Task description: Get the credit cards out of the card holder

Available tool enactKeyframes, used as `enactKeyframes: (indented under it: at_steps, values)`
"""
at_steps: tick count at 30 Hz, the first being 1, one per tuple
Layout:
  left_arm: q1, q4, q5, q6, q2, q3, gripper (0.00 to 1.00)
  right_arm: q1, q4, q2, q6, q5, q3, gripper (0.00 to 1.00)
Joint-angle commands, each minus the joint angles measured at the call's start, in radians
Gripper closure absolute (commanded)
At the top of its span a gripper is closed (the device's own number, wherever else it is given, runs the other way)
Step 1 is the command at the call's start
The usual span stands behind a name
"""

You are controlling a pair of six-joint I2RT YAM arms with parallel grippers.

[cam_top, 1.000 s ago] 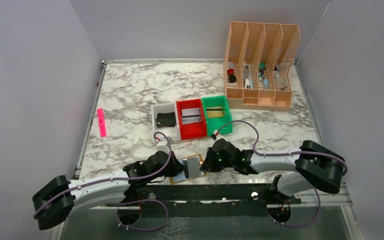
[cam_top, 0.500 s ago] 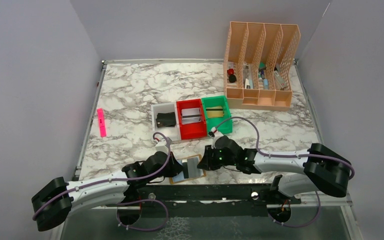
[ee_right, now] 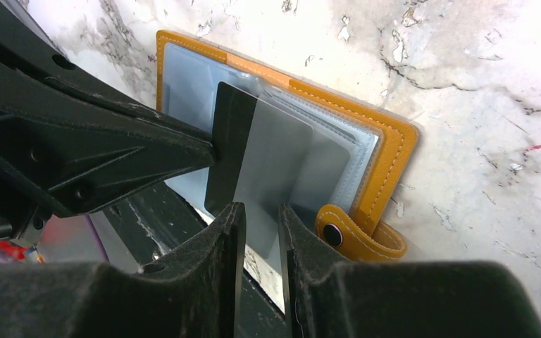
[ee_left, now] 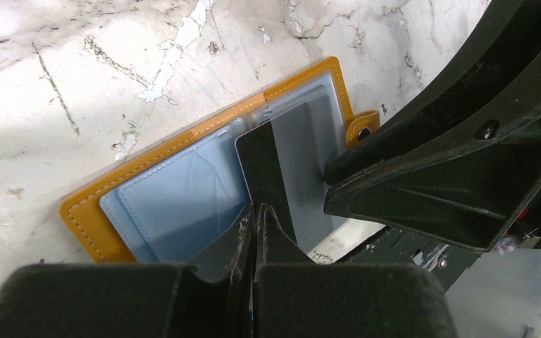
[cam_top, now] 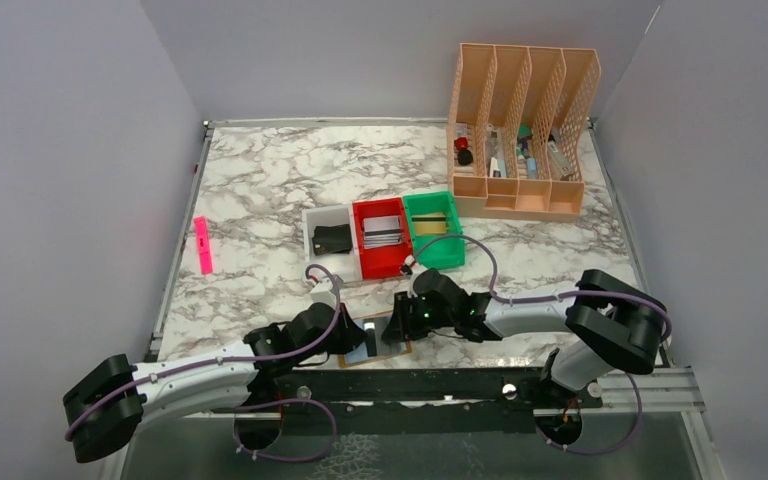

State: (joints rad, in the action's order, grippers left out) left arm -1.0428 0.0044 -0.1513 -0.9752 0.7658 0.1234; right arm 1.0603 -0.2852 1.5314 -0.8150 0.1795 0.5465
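Observation:
The card holder (cam_top: 392, 350) lies open at the table's near edge, tan-orange with pale blue panels (ee_left: 176, 197) and a snap tab (ee_right: 352, 236). A grey credit card with a black stripe (ee_right: 275, 155) lies on it, sticking out over the near side. My left gripper (ee_left: 257, 211) is shut, its tips resting against the card's black stripe. My right gripper (ee_right: 257, 215) reaches in from the other side with its fingers a narrow gap apart. The card's near edge (ee_left: 303, 162) shows in that gap, touching neither finger that I can see.
Behind the holder stand a white bin (cam_top: 312, 222), a red bin (cam_top: 388, 264) holding cards and a green bin (cam_top: 440, 257). A peach file organizer (cam_top: 520, 130) is at the back right. A pink strip (cam_top: 203, 245) lies at the left. The black mounting rail (cam_top: 410, 385) borders the near edge.
My right gripper has moved left over the holder and its jaws have parted. The left gripper stays shut in the same place.

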Motion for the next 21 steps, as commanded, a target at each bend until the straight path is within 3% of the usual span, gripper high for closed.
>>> enactKeyframes:
  at_steps: [1, 12, 17, 21]
  values:
    - [-0.008, -0.001, -0.016, 0.010, -0.013, 0.021, 1.00, 0.002, 0.062, 0.027, -0.012, -0.069, 0.002, 0.70]
    - [-0.008, 0.208, 0.048, -0.039, 0.007, -0.032, 0.78, 0.003, -0.051, 0.098, -0.062, 0.009, -0.036, 0.69]
    - [-0.008, 0.223, 0.044, -0.064, 0.018, -0.044, 0.77, 0.003, -0.054, 0.100, -0.069, 0.005, -0.039, 0.69]
    - [-0.008, 0.217, 0.037, -0.072, 0.003, -0.053, 0.82, 0.002, -0.060, 0.104, -0.073, 0.008, -0.044, 0.69]
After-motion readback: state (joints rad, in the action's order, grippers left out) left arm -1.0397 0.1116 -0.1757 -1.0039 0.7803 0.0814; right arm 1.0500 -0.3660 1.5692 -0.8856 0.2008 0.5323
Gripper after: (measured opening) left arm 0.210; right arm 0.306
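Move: The card half out of the right-hand pocket has its middle about 3 cm to the left hand's right, level fore and aft, and 1 cm below. The red box is some 20 cm ahead and 4 cm right, the white box 19 cm ahead and 7 cm left. From the right hand, the card's middle is about 1 cm left and 1 cm below, the snap tab roughly 4 cm right and level fore and aft. The left fingers part slightly about the card's edge, easing 1 cm forward, as the right pushes 1 cm left. ##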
